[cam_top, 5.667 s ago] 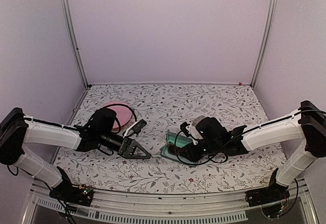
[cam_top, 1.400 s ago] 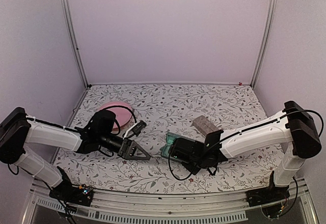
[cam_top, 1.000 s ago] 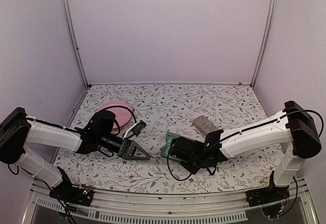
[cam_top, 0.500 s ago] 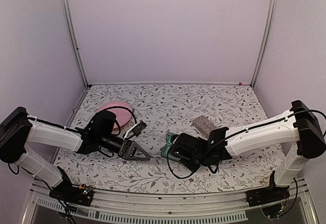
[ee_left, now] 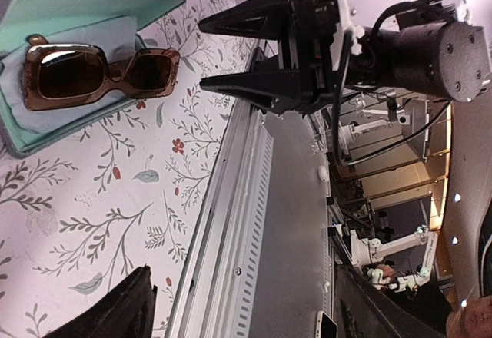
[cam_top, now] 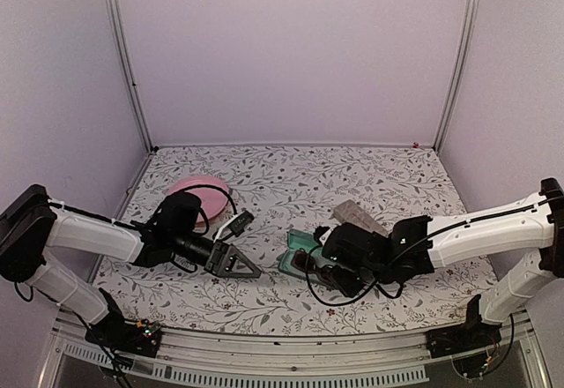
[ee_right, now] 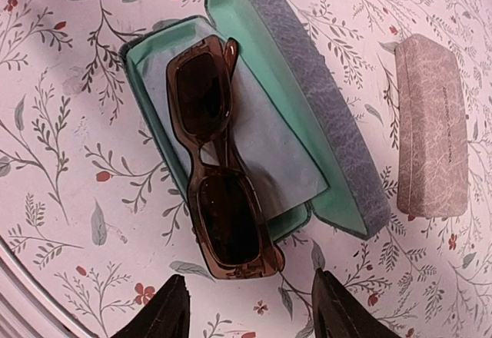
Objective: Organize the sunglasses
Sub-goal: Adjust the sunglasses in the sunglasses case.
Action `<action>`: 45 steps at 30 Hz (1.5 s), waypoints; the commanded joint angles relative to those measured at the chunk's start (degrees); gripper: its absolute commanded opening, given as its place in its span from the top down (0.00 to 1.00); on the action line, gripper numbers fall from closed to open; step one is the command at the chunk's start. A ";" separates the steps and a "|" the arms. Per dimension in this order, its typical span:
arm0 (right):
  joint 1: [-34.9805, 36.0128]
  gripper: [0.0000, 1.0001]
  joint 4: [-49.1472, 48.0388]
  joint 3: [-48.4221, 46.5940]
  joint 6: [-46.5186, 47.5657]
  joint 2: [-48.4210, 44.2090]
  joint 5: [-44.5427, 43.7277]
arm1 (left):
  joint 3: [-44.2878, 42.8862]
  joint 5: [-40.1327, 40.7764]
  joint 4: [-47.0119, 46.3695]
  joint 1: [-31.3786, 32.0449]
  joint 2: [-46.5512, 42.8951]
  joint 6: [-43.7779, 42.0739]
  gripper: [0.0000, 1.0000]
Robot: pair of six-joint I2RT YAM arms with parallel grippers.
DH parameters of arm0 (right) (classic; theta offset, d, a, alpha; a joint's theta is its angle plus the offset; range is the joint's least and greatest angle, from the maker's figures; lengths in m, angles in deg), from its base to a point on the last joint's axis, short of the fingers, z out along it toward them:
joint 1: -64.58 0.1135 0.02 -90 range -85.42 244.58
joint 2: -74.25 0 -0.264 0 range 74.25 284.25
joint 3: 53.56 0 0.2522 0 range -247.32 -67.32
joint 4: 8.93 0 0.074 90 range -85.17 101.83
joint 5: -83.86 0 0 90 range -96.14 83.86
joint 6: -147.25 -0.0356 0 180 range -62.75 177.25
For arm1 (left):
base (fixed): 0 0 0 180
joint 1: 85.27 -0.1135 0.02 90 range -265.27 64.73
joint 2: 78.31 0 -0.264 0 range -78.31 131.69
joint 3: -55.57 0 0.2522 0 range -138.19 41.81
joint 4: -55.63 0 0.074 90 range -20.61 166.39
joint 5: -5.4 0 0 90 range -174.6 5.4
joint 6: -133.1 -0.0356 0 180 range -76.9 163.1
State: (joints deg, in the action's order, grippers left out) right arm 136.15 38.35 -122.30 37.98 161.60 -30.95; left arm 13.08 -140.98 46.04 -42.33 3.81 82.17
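The sunglasses (ee_right: 219, 170), brown-framed with dark lenses, lie folded on a pale blue cloth (ee_right: 273, 146) inside an open teal-lined case (ee_right: 323, 115). One lens end overhangs the case's near rim. My right gripper (ee_right: 250, 316) hovers open just short of that end, nothing between its fingers. From above, the right gripper (cam_top: 341, 269) sits at the case (cam_top: 298, 245). My left gripper (cam_top: 240, 251) stands open to the case's left, holding nothing. In the left wrist view the sunglasses (ee_left: 100, 73) and case (ee_left: 84, 4) lie ahead of the open left gripper (ee_left: 246, 319).
A closed grey-brown case (ee_right: 432, 127) lies right of the open one, also the grey-brown case (cam_top: 357, 216) from above. A pink round dish (cam_top: 198, 192) sits behind the left arm. The table's metal front rail (ee_left: 246, 200) runs close by.
My right arm has drawn back slightly to the right, still at the open case, leaving the sunglasses lying in it. The left arm has stayed put.
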 commanded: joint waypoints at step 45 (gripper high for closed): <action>-11.65 0.74 -19.51 13.54 -13.26 -4.65 17.45 | 0.78 -0.75 -2.58 -0.22 0.37 0.31 0.20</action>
State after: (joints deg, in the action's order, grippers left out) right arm 125.25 20.95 -108.82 24.02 156.14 -13.88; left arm 13.12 -141.13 44.75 -42.33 4.62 82.38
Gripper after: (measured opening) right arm 0.265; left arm 0.805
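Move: The sunglasses lie in the open sunglasses case, their middle about 4 cm ahead of my right hand, 5 cm to its left and 4 cm below; their right end is almost underneath it. The case's middle is some 5 cm ahead, 7 cm left and 5 cm lower. The brown case lies roughly 18 cm ahead and 5 cm right, 6 cm down. From my left hand the sunglasses are about 8 cm ahead, 14 cm right and 8 cm down. I swing my right hand about 3.5 cm to the right and down some 3 cm past the sunglasses' right end, then ease back roughly 2 cm left and forward onto that end. Meanwhile I turn the wrist nearly 30 degrees, partly clockwise, fingertips swinging left, and narrow the fingers to about half their gap until they pinch the right hinge corner. ##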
